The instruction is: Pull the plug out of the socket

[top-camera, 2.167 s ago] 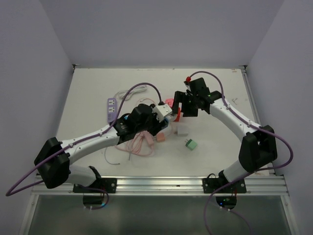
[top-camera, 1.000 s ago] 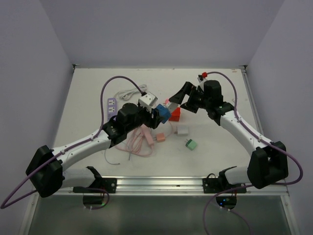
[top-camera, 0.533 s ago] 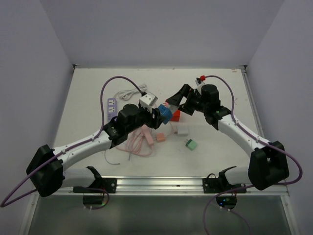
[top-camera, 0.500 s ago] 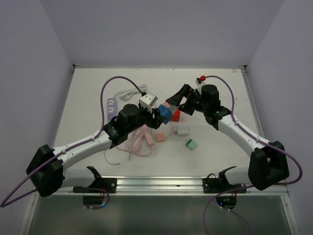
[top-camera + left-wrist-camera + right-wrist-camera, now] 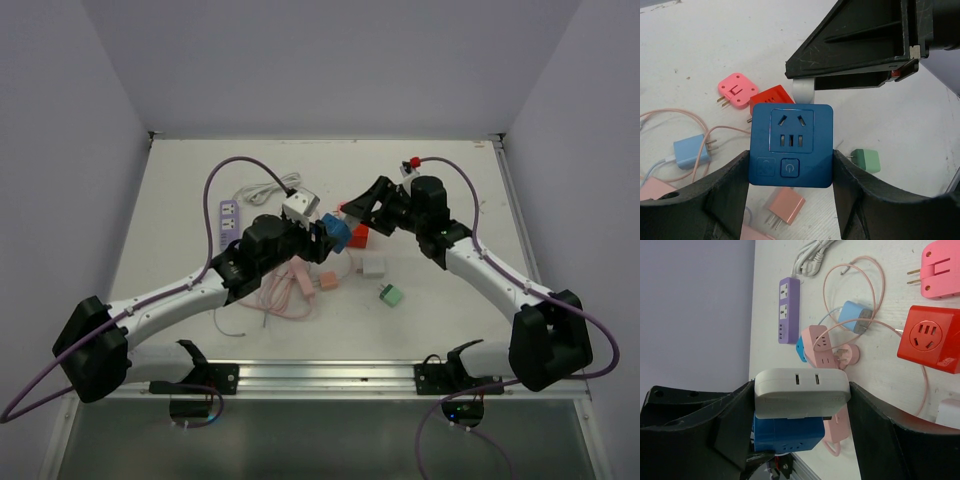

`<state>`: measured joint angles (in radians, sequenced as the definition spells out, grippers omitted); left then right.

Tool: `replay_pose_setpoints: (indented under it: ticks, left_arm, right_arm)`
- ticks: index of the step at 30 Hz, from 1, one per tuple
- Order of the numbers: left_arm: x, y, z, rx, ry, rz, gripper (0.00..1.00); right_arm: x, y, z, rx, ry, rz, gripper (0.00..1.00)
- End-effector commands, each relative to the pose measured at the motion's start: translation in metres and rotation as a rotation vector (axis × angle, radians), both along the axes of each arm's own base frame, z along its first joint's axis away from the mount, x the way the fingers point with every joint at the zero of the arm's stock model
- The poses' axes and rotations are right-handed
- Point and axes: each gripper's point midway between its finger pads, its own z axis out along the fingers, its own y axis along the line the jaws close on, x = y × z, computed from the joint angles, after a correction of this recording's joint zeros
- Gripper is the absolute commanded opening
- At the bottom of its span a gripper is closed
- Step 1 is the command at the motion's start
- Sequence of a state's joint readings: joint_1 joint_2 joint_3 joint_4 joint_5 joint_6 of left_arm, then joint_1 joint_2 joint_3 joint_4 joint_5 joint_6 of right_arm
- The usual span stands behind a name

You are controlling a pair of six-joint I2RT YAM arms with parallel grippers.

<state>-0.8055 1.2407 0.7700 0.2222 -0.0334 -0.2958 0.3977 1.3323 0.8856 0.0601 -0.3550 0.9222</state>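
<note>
A blue cube socket (image 5: pixel 791 145) hangs above the table, and my left gripper (image 5: pixel 791 159) is shut on its two sides. A white plug (image 5: pixel 801 390) sits pushed into the far side of the blue cube socket (image 5: pixel 786 434). My right gripper (image 5: pixel 801 391) is shut on that plug, one finger against each end. From the left wrist view only a white sliver of the plug (image 5: pixel 802 91) shows under the right gripper's black fingers (image 5: pixel 860 50). Seen from above, the left gripper (image 5: pixel 325 236) and right gripper (image 5: pixel 356 208) meet at the socket (image 5: pixel 336 231) over mid-table.
Below on the table lie a red cube socket (image 5: pixel 932 337), a pink plug (image 5: pixel 940 267), a purple power strip (image 5: pixel 788 310), a pink strip with coiled cable (image 5: pixel 822 347), a light blue charger (image 5: pixel 854 316), a green charger (image 5: pixel 391 294) and a white charger (image 5: pixel 372 267).
My right gripper has moved in onto the white plug and its jaws have come together on it. The left arm has raised and turned the blue socket.
</note>
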Motion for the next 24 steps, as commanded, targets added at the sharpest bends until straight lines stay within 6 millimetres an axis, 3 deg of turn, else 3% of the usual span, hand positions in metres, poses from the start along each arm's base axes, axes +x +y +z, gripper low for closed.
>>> replay_pose_setpoints:
  ticks: [1, 6, 10, 19, 24]
  left_arm:
    - [0.0, 0.001, 0.025, -0.082, -0.039, 0.027, 0.0]
    - [-0.009, 0.003, 0.009, -0.049, 0.02, 0.005, 0.0]
    - [-0.017, 0.004, -0.005, -0.047, 0.075, -0.008, 0.0]
    - [-0.033, 0.012, -0.033, 0.03, 0.169, -0.032, 0.0]
    - [-0.034, 0.019, -0.036, 0.061, 0.183, -0.014, 0.0]
  right_arm:
    - [0.007, -0.007, 0.022, -0.01, -0.082, -0.046, 0.38]
    - [0.016, -0.019, 0.028, -0.053, -0.109, -0.1, 0.24]
    - [0.032, -0.032, 0.046, -0.074, -0.155, -0.161, 0.15]
    - [0.063, -0.071, 0.075, -0.175, -0.247, -0.292, 0.12]
    - [0.068, -0.087, 0.074, -0.235, -0.245, -0.306, 0.14]
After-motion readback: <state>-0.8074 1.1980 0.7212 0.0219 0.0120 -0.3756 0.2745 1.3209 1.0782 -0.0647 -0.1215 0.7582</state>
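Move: The left gripper holds the blue socket. The white plug, seated in it and gripped by the right hand, is about 4 cm ahead and 4 cm right of the left hand. The peach adapter lies roughly 18 cm below the left hand. From the right hand, the socket is about 4 cm back and 4 cm left; the red cube sits some 4 cm ahead, 2 cm right and 16 cm below, the white block 3 cm back, 6 cm right and 17 cm below. Keep both grips shut and nearly still while the right arm's pull on the white plug builds, then draw the right hand away from the blue socket, about 8 cm right, 6 cm forward and nearly as far up, turning some 15 degrees clockwise. As it comes free, bring the left gripper down about 5 cm and slightly back, nose tipping down, still holding the socket. ##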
